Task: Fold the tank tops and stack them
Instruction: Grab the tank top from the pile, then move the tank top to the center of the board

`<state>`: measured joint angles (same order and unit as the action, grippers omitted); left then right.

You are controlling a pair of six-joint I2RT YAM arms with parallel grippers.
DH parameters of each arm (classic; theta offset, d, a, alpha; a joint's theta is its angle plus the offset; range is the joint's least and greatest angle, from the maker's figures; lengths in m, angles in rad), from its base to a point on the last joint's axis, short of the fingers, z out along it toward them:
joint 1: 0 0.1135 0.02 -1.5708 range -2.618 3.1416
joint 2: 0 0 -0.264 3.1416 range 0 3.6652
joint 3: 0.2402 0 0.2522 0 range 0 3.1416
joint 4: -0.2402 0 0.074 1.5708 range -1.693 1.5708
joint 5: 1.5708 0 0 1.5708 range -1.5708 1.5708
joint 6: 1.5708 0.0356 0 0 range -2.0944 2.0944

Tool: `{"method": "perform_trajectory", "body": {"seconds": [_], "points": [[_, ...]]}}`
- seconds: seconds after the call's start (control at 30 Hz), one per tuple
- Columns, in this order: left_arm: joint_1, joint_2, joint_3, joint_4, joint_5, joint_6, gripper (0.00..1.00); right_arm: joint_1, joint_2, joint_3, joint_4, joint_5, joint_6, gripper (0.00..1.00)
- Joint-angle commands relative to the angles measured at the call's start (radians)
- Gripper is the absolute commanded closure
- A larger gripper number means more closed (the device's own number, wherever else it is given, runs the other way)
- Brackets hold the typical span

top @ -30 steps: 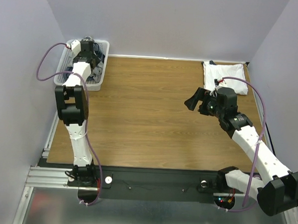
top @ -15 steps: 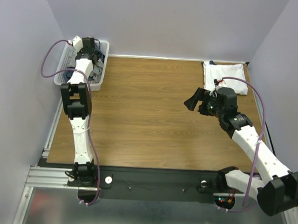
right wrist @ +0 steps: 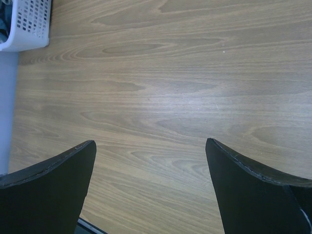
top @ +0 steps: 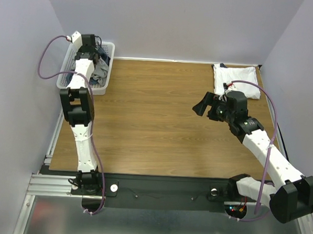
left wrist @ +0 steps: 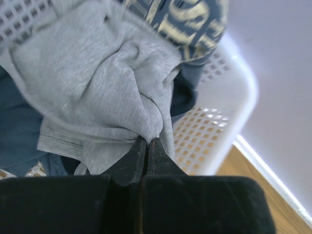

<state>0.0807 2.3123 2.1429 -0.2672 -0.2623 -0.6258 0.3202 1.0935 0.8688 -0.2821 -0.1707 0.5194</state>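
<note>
A light heather-grey tank top (left wrist: 97, 78) lies bunched in the white lattice basket (left wrist: 219, 131) on top of dark blue-grey tank tops (left wrist: 19, 126). My left gripper (left wrist: 147, 141) is shut on a fold of the grey top. From above, the left gripper (top: 98, 60) reaches down into the basket (top: 103, 85) at the table's back left, where the grey cloth (top: 101, 68) shows. A folded white tank top (top: 234, 79) lies at the back right corner. My right gripper (top: 203, 106) hangs open over bare wood, right of centre, with nothing between its fingers (right wrist: 48, 170).
A dark cloth with gold print (left wrist: 185, 19) also sits in the basket. The basket's corner (right wrist: 29, 24) shows at the top left of the right wrist view. Purple-grey walls close the table on the left, back and right.
My left gripper has closed on the grey tank top in the basket, and the left wrist has shifted slightly toward the back left. The right arm has not moved.
</note>
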Motion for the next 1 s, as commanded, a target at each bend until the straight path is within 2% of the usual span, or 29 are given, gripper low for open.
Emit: {"method": "perform_trajectory", "body": {"seconds": [0.0, 0.13, 0.3, 0.5, 0.53, 0.73, 0.87, 0.9, 0.97], "points": [[0.005, -0.243, 0.067, 0.083, -0.003, 0.086, 1.0, -0.006, -0.001, 0.006, 0.02, -0.015, -0.01, 0.0], [-0.009, -0.323, 0.075, 0.134, 0.084, 0.152, 1.0, -0.006, 0.012, 0.013, 0.018, -0.018, -0.01, 0.0], [-0.078, -0.419, 0.115, 0.189, 0.146, 0.236, 1.0, -0.006, 0.013, 0.025, 0.018, -0.001, -0.01, 0.0], [-0.263, -0.481, 0.239, 0.215, 0.141, 0.359, 1.0, -0.006, -0.006, 0.041, 0.018, 0.022, -0.01, 0.0], [-0.312, -0.49, 0.248, 0.218, 0.137, 0.368, 1.0, -0.006, -0.009, 0.044, 0.018, 0.025, -0.01, 0.0], [-0.449, -0.536, 0.253, 0.256, 0.13, 0.388, 1.0, -0.006, -0.04, 0.047, 0.018, 0.063, -0.01, 0.0], [-0.51, -0.612, 0.109, 0.301, 0.138, 0.318, 1.0, -0.006, -0.072, 0.038, 0.018, 0.102, 0.001, 0.0], [-0.536, -0.629, 0.012, 0.339, 0.135, 0.308, 1.0, -0.007, -0.084, 0.035, 0.018, 0.117, 0.004, 0.0], [-0.555, -0.674, -0.085, 0.364, 0.121, 0.258, 1.0, -0.006, -0.093, 0.03, 0.018, 0.129, 0.007, 0.0]]}}
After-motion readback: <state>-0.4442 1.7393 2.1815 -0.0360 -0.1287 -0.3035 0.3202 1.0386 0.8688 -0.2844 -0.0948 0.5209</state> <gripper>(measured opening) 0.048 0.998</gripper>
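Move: The left hand already pinches the grey tank top over the far part of the white basket. The open table middle lies roughly 32 cm back and 30 cm to its right, some 18 cm below. The basket's middle is about 8 cm back, 2 cm left and 12 cm below; a patterned garment lies about 6 cm ahead, 2 cm left and 6 cm lower. From the idle right hand, the table middle is about 5 cm back, 18 cm left and 18 cm below. Upward and fast, the left hand hoists the pinched grey tank top about 40 cm, at first almost straight up out of the basket, then sweeping some 28 cm right and 20 cm back, away from the basket and out above the open table. The fingers stay shut while the wrist tips them up by nearly 50 degrees and swings clockwise. ##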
